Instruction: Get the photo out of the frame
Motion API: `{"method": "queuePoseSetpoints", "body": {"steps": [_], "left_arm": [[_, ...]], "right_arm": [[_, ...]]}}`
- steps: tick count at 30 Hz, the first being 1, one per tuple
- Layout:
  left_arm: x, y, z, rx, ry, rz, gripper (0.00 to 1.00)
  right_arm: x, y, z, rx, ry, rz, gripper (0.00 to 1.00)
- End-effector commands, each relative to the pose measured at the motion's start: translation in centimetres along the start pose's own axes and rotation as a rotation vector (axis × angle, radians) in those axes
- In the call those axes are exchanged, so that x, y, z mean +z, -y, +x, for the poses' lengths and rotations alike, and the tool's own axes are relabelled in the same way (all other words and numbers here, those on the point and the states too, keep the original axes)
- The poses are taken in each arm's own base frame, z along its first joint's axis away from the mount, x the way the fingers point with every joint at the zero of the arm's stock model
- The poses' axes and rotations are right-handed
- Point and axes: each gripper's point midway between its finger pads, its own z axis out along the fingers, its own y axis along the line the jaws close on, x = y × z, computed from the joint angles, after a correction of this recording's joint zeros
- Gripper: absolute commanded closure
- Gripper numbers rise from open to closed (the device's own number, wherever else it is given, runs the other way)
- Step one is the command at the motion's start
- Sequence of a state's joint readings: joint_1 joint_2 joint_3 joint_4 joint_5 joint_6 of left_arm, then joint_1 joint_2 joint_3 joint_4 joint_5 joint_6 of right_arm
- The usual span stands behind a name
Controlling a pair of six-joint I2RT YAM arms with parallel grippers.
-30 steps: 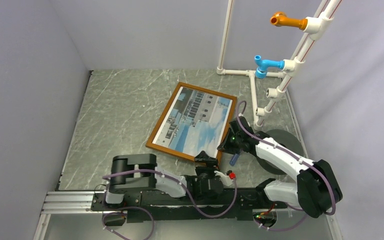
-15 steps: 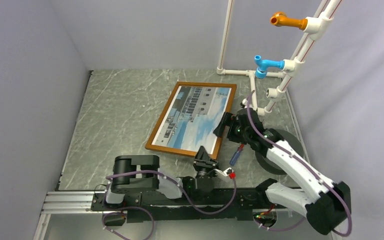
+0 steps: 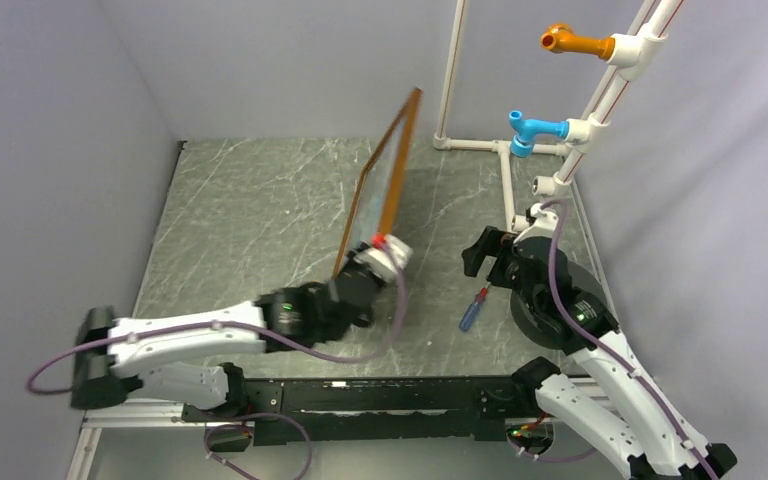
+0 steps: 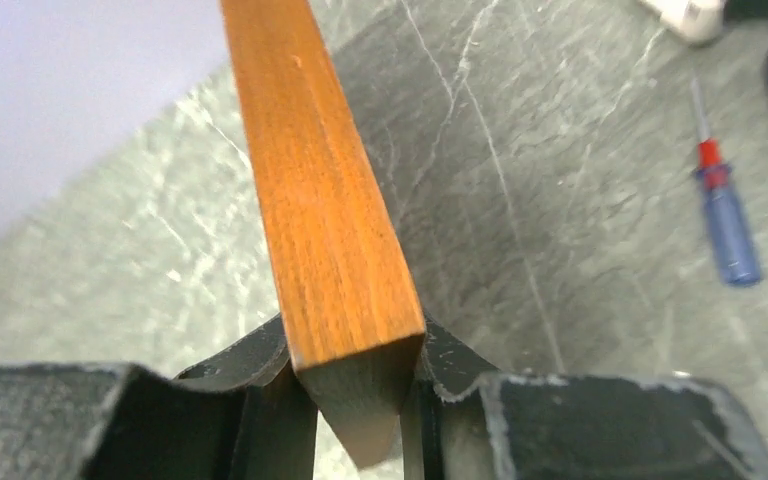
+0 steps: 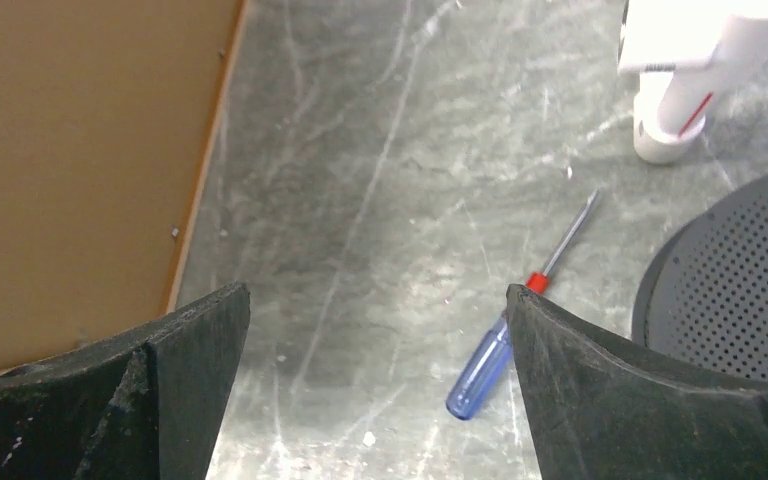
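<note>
The frame (image 3: 401, 160) stands nearly upright above the table, seen almost edge-on. My left gripper (image 3: 372, 250) is shut on its lower corner. In the left wrist view the reddish-brown wood rail (image 4: 320, 200) sits pinched between both black fingers of that gripper (image 4: 355, 350). The photo shows only as a thin bluish sliver (image 3: 378, 190) from above. Its light-brown backing board (image 5: 80, 170) fills the left of the right wrist view. My right gripper (image 3: 480, 252) is open and holds nothing, apart from the frame on its left. Its jaws (image 5: 375, 340) stand wide over bare table.
A blue-handled screwdriver (image 3: 471, 309) lies on the marble table just right of the frame (image 5: 500, 355) (image 4: 725, 215). A black perforated disc (image 3: 555, 300) (image 5: 730, 280) sits at the right edge. A white pipe rack (image 3: 570, 130) with blue and orange pegs stands at the back right.
The frame lay flat on the table; my left gripper shut on its near corner and lifted it upright. My right gripper opened and drew back to the right.
</note>
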State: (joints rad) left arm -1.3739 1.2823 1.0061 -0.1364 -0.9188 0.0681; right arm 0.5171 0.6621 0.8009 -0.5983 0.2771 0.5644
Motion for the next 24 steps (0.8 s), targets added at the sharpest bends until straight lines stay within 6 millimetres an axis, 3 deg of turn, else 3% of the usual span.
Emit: {"method": "queuePoseSetpoints", "body": {"steps": [1, 4, 6, 13, 19, 24], "left_arm": [[-3.8, 0.7, 0.5, -0.54, -0.056, 0.389, 1.0], [-4.5, -2.1, 1.6, -0.711, -0.008, 0.393, 1.0], [-4.6, -3.1, 3.5, -0.785, -0.022, 0.377, 1.0], [-5.7, -4.5, 8.2, -0.953, -0.091, 0.267, 1.0], [-6.7, -6.3, 10.7, -1.072, -0.081, 0.149, 1.0], [-6.9, -6.2, 13.7, -1.119, -0.156, 0.078, 1.0]], "right_arm": [[1.1, 1.4, 2.2, -0.029, -0.055, 0.053, 0.0], [1.9, 0.8, 3.1, -0.016, -0.076, 0.024, 0.0], [2.6, 0.3, 3.8, -0.009, -0.1, 0.003, 0.0], [4.7, -0.8, 6.6, -0.005, -0.212, -0.038, 0.0], [5.6, -1.8, 8.7, 0.014, -0.282, -0.102, 0.0], [6.2, -2.9, 10.2, 0.027, -0.333, -0.161, 0.0]]}}
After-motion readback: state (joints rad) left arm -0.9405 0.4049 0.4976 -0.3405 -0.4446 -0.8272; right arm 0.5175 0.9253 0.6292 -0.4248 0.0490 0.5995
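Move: The left hand already grips the photo frame's near rail, close to its upper corner. The frame stands almost on edge, its centre about 18 cm ahead, 2 cm right and 8 cm below. The bare tabletop it swings towards is roughly 14 cm ahead, 12 left and 20 below. From the open right hand the frame is some 15 cm ahead, 23 left and 6 below; the screwdriver is about 3 back, 1 left and 19 below, the pipe foot 8 ahead, 7 right and 18 below. Leftward, in a fast rolling sweep of about 14 cm, the left hand carries the frame over, its left side dropping through some 55 degrees and its fingers tipping down; it rises slightly, then sinks past its starting height, grip kept. Meanwhile the right hand, wide open and touching nothing, sinks about 11 cm, tips down and drifts 5 cm left towards the frame's right side. ##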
